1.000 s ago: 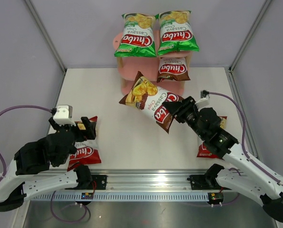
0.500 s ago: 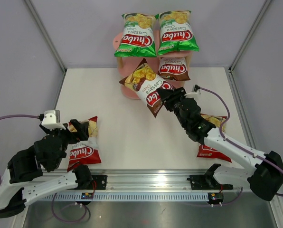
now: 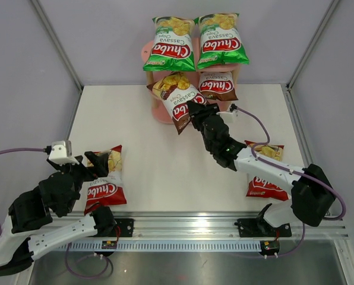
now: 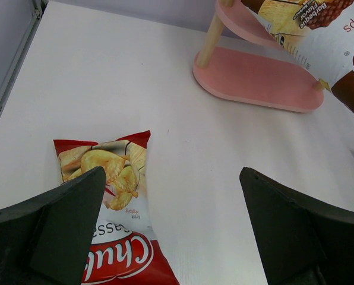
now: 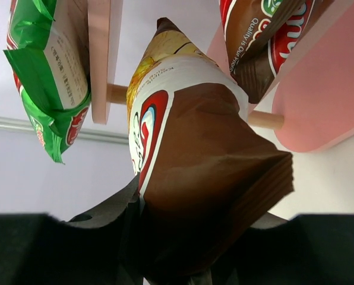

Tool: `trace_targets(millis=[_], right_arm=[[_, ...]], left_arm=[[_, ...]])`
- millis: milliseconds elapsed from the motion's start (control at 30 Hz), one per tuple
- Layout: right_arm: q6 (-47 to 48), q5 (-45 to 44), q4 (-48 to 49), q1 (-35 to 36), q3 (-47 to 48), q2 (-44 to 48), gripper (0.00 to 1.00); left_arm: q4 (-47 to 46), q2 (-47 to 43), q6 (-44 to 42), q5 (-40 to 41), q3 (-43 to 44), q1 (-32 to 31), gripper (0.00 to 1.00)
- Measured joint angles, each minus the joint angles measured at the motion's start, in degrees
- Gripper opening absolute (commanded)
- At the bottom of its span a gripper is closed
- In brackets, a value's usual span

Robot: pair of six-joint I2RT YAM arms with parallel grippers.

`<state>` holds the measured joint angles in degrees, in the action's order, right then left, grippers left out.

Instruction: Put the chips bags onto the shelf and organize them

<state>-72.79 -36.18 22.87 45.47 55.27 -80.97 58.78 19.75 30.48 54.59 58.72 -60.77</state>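
The pink shelf stands at the table's far edge. Two green chips bags lean side by side on its top board. One brown bag sits on the right of the middle board. My right gripper is shut on the bottom of a second brown bag, holding it tilted at the left side of the middle board. In the right wrist view this bag fills the jaws. A red bag lies flat under my open left gripper. Another red bag lies at the right.
Grey walls close in the white table on three sides. The metal rail with both arm bases runs along the near edge. The right arm's cable loops over the table near the right red bag.
The right arm has carried the brown bag away from mid-table, back to the shelf's middle tier. The left arm has drawn back slightly to the left, still open.
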Motion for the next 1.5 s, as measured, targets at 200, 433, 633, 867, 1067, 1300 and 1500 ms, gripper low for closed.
trace_targets(millis=[200, 433, 633, 867, 1067, 1300, 1500], right_arm=[[-0.39, -7.72, 2.32, 1.68, 3.78, -4.15, 0.00], [-0.87, -14.64, 3.06, 2.03, 8.31, -8.48, 0.00], [-1.53, -19.61, 4.44, 2.36, 11.74, -13.29, 0.00], [1.57, -25.70, 7.85, 3.69, 19.87, -21.18, 0.00], [3.43, -28.63, 9.68, 4.20, 25.55, -26.75, 0.00], [2.97, -30.12, 11.63, 4.22, 30.23, -33.11, 0.00], [6.64, -32.37, 15.69, 4.26, 34.29, -38.71, 0.00]], left_arm=[[-1.14, -0.28, -0.90, -0.37, -0.44, 0.42, 0.99], [-2.99, -0.59, -2.27, -1.99, -1.55, 1.77, 0.99], [-4.96, -0.59, -3.78, -4.17, -2.54, 3.72, 0.99], [-7.67, -0.59, -5.79, -8.87, -4.07, 8.55, 0.99], [-9.22, -0.66, -6.97, -11.82, -4.79, 10.78, 0.99], [-9.64, -2.03, -7.56, -12.92, -4.98, 11.21, 0.99], [-9.79, -3.06, -7.63, -13.25, -5.33, 11.45, 0.99]])
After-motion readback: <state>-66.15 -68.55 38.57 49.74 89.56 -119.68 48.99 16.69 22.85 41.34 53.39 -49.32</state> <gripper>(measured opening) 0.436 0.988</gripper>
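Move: The right gripper already holds the brown chips bag by its edge; the free left half of the middle shelf lies about 18 cm ahead, 6 cm left and some 5 cm below. The other brown bag, on that shelf's right half, is roughly 17 cm ahead and 7 cm right, 3 cm lower. The left green bag stands some 19 cm ahead, 7 cm left and 18 cm above. From the left gripper, the free half is about 40 cm ahead and 31 cm right, slightly lower. Keep the right gripper's hold on the brown bag and push it forward about 10 cm into the middle shelf's free left half, turning the wrist some 30 degrees clockwise so the bag swings round to point into the shelf. Over the second half drift left as well, beside the brown bag already there, and finish by sinking a few centimetres from a slight rise. ##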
